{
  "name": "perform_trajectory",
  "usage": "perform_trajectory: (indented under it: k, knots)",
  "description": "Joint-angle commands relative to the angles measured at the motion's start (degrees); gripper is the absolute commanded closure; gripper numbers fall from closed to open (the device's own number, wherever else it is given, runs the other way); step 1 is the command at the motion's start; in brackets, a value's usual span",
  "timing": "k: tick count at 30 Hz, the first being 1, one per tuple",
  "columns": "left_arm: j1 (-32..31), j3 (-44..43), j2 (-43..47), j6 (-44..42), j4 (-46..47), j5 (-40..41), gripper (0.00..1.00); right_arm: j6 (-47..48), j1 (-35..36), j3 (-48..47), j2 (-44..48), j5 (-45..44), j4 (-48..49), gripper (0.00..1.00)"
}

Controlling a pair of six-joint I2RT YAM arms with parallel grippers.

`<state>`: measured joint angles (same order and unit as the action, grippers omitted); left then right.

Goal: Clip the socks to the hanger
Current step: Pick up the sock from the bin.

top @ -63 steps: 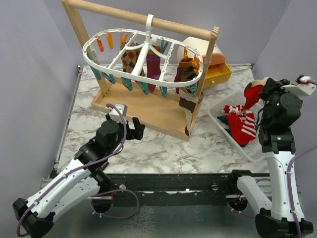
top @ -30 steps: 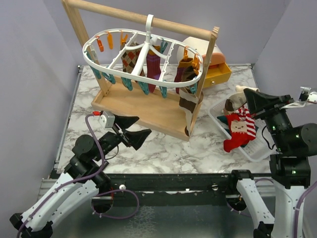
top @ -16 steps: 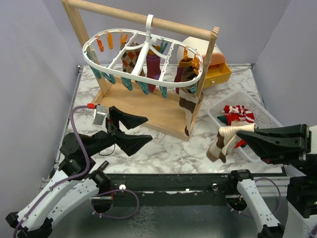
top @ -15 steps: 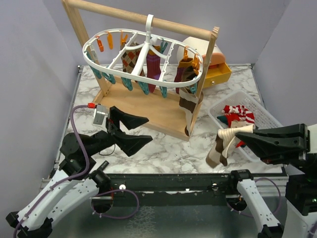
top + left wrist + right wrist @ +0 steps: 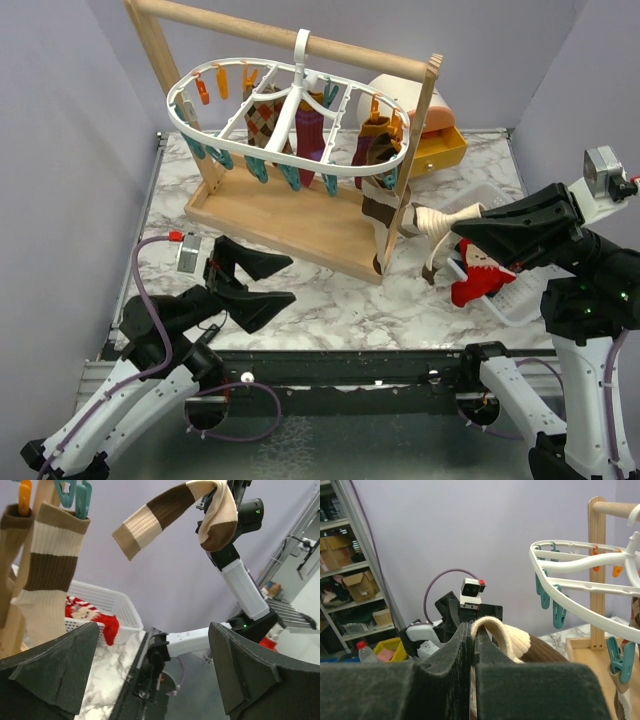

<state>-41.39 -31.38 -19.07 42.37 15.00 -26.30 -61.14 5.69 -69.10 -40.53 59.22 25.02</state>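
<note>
The white oval hanger (image 5: 290,120) hangs from the wooden bar, and its ring also shows in the right wrist view (image 5: 580,575). An argyle sock (image 5: 265,118), a maroon sock (image 5: 310,135) and a brown striped sock (image 5: 380,200) are clipped to it. My right gripper (image 5: 458,228) is shut on a cream-and-brown sock (image 5: 430,228), held in the air just right of the hanger's right end. The sock's cream fold bulges over the shut fingers (image 5: 471,630). My left gripper (image 5: 290,280) stands open and empty, raised at the front left, pointing toward the held sock (image 5: 165,510).
A white slatted basket (image 5: 107,602) at the right holds a red sock (image 5: 475,282) and others. The wooden rack (image 5: 290,40) with its tray base (image 5: 290,215) fills the middle. A yellow drawer box (image 5: 440,150) sits behind the rack's right post.
My right gripper has carried the cream-and-brown sock up and left, from beside the basket to the hanger's right end. My left arm drew back a little, still open.
</note>
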Motion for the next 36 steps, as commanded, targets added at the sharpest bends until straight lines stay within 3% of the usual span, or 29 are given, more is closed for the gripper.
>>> perform_trajectory:
  k: [1, 4, 12, 17, 25, 31, 36]
  knots:
    - [-0.3, 1.7, 1.7, -6.6, 2.0, 2.7, 0.01, -4.6, 1.2, 1.1, -0.5, 1.5, 8.5, 1.0]
    - [-0.3, 0.7, -1.4, -8.5, 4.9, -0.7, 0.01, -5.2, 2.6, 2.7, 0.2, 3.6, 8.4, 1.0]
    - [-1.7, -5.5, -19.5, -2.3, 20.6, -16.3, 0.01, -7.0, 5.0, 10.1, 2.4, 6.1, 8.2, 0.99]
    - [-7.7, -7.3, -22.5, -14.8, 22.1, -13.8, 0.01, -7.9, 6.0, 11.2, 1.7, 5.5, 9.1, 1.0]
    - [-19.5, -12.9, -34.9, -31.8, 22.4, -11.1, 0.01, -10.0, 7.8, 10.1, -1.5, 6.0, 12.1, 1.0]
    - [-21.5, -15.4, -38.3, -40.2, 22.4, -6.1, 0.01, -9.3, 8.9, 8.9, -1.7, 7.0, 9.5, 1.0]
    - [-21.9, -17.0, -39.9, -42.1, 22.4, -5.3, 0.01, -9.9, 9.3, 9.3, -1.1, 7.4, 9.5, 0.99]
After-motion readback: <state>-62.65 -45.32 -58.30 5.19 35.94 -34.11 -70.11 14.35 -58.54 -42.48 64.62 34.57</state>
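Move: The brown-and-cream sock, pinched in the right gripper, lies about 22 cm to the left hand's right, some 5 cm farther out and 12 cm higher. From the right hand the sock's middle is about 6 cm left, level fore and aft and 4 cm lower. The striped hanging sock is roughly 17 cm right of the left hand, 12 cm ahead and about as high. The bin lies well below the right hand, some 14 cm ahead and 15 cm right. Bring the open left gripper about 14 cm to the right, up to the sock's dangling ends, rolling it some 30 degrees so its forward side rises; keep the fingers wide open. Meanwhile keep the right fingers shut on the sock, lower it about 5 cm and ease it slightly left, swinging the fingertips roughly 15 degrees counter-clockwise. ##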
